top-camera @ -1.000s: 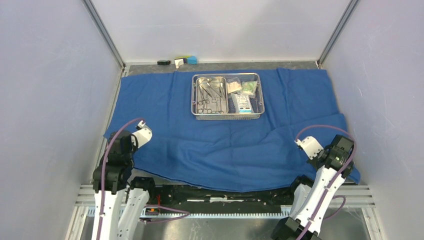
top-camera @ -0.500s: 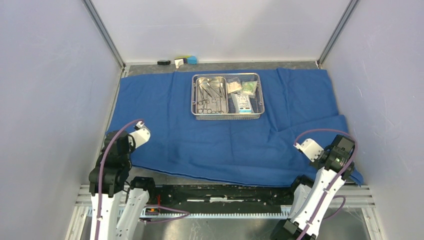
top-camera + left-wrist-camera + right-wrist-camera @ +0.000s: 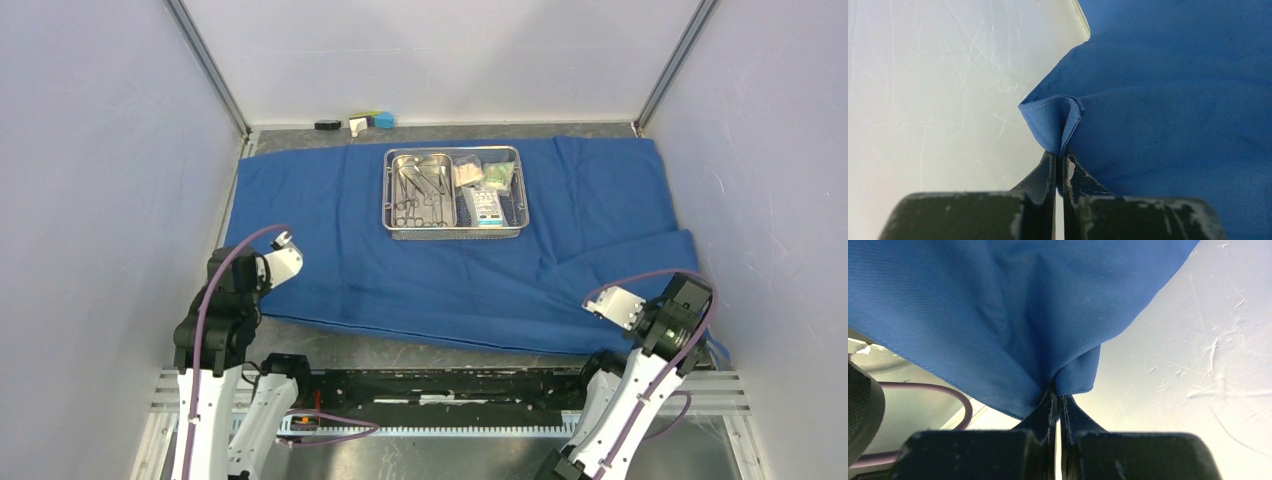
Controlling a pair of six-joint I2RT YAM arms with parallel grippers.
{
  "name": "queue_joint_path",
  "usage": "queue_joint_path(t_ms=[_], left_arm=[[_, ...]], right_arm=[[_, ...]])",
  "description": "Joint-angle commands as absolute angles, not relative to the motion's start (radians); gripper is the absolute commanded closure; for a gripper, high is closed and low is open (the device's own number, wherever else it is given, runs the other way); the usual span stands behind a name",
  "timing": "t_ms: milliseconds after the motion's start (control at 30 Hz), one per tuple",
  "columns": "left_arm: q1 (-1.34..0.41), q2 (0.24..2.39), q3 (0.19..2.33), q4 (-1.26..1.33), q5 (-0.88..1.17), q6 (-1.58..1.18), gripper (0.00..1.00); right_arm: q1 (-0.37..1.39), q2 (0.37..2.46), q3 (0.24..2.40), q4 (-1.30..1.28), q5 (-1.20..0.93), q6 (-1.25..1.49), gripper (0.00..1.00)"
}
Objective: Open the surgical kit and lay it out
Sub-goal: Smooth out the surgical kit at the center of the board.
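The blue cloth wrap (image 3: pixel 450 285) lies spread over the table. On its far middle stands the steel mesh tray (image 3: pixel 455 233), holding scissor-like instruments (image 3: pixel 420 195) in the inner pan and clear packets (image 3: pixel 487 205) to their right. My left gripper (image 3: pixel 268 290) is shut on the cloth's near left corner; in the left wrist view the left gripper (image 3: pixel 1060 156) pinches a folded hem of the cloth (image 3: pixel 1173 100). My right gripper (image 3: pixel 634 322) is shut on the near right corner. In the right wrist view the right gripper (image 3: pixel 1057 390) holds the cloth (image 3: pixel 998 300), which hangs off it.
Pale walls close in both sides and the back. Small items sit at the back edge: a black piece (image 3: pixel 327 125), a white one (image 3: pixel 358 125) and a blue one (image 3: pixel 383 119). A bare grey table strip (image 3: pixel 400 345) shows before the arm bases. A purple cable (image 3: pixel 923 387) loops by the right wrist.
The cloth's sagging near hem has drawn back from over the arm bases, baring a strip of table. The right gripper has risen a little. Both grippers keep their hold.
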State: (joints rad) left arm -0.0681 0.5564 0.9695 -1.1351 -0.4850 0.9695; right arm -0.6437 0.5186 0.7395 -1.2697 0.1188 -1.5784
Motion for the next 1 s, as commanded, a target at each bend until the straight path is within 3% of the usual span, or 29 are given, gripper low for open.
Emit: queue_joint_path(t_ms=[0,100,233,333,600,800,867,933,967], left_arm=[[-0.067,0.549,0.986,-1.118,-0.513,1.04,0.98],[-0.067,0.529,0.969,-1.141,-0.516,1.052,0.98],[-0.066,0.518,0.945,-1.204,-0.508,1.062,0.98],[-0.067,0.519,0.927,-1.246,-0.509,1.079,0.98],[-0.067,0.607,0.935,-1.282,-0.56,1.102,0.84],[-0.068,0.711,1.003,-1.313,-0.576,1.087,0.86],[-0.067,0.727,1.02,-1.336,-0.576,1.077,0.76],[-0.067,0.732,1.028,-1.363,-0.579,1.063,0.5],[-0.067,0.732,1.03,-1.375,-0.584,1.061,0.43]], right_arm=[[-0.65,0.443,0.7,-1.26,0.225,-1.877,1.0],[-0.65,0.449,0.687,-1.26,0.206,-1.873,0.94],[-0.649,0.516,0.688,-1.26,0.174,-1.836,0.57],[-0.65,0.537,0.664,-1.261,0.188,-1.864,0.45],[-0.649,0.628,0.7,-1.26,0.163,-1.867,0.29],[-0.649,0.728,0.819,-1.26,0.008,-1.82,0.24],[-0.645,0.774,0.885,-1.26,-0.115,-1.768,0.21],[-0.628,0.827,0.943,-1.261,-0.227,-1.69,0.16],[-0.609,0.855,0.969,-1.261,-0.27,-1.646,0.11]])
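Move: Each hand already pinches a near corner of the blue drape. From the left hand, the board's front edge is about 12 cm straight back and some 17 below; the drape's sagging near hem has its middle 7 back and 41 right; the instrument tray is 32 ahead, 41 right. From the right hand, that edge is 5 back and 8 below, the hem's middle 1 ahead and 44 left, the tray 40 ahead and 44 left. The right fingers let go of the drape, spreading wide as the hand sinks about 3 cm, then swings forward some 4 cm and climbs back to its starting height. The left hand carries its corner down about 4 cm and back 2.5 towards the board's front edge, fingers tipping some 20 degrees downward, then eases forward a little; its fingers open roughly halfway only at the end, cloth still beside the tips. ##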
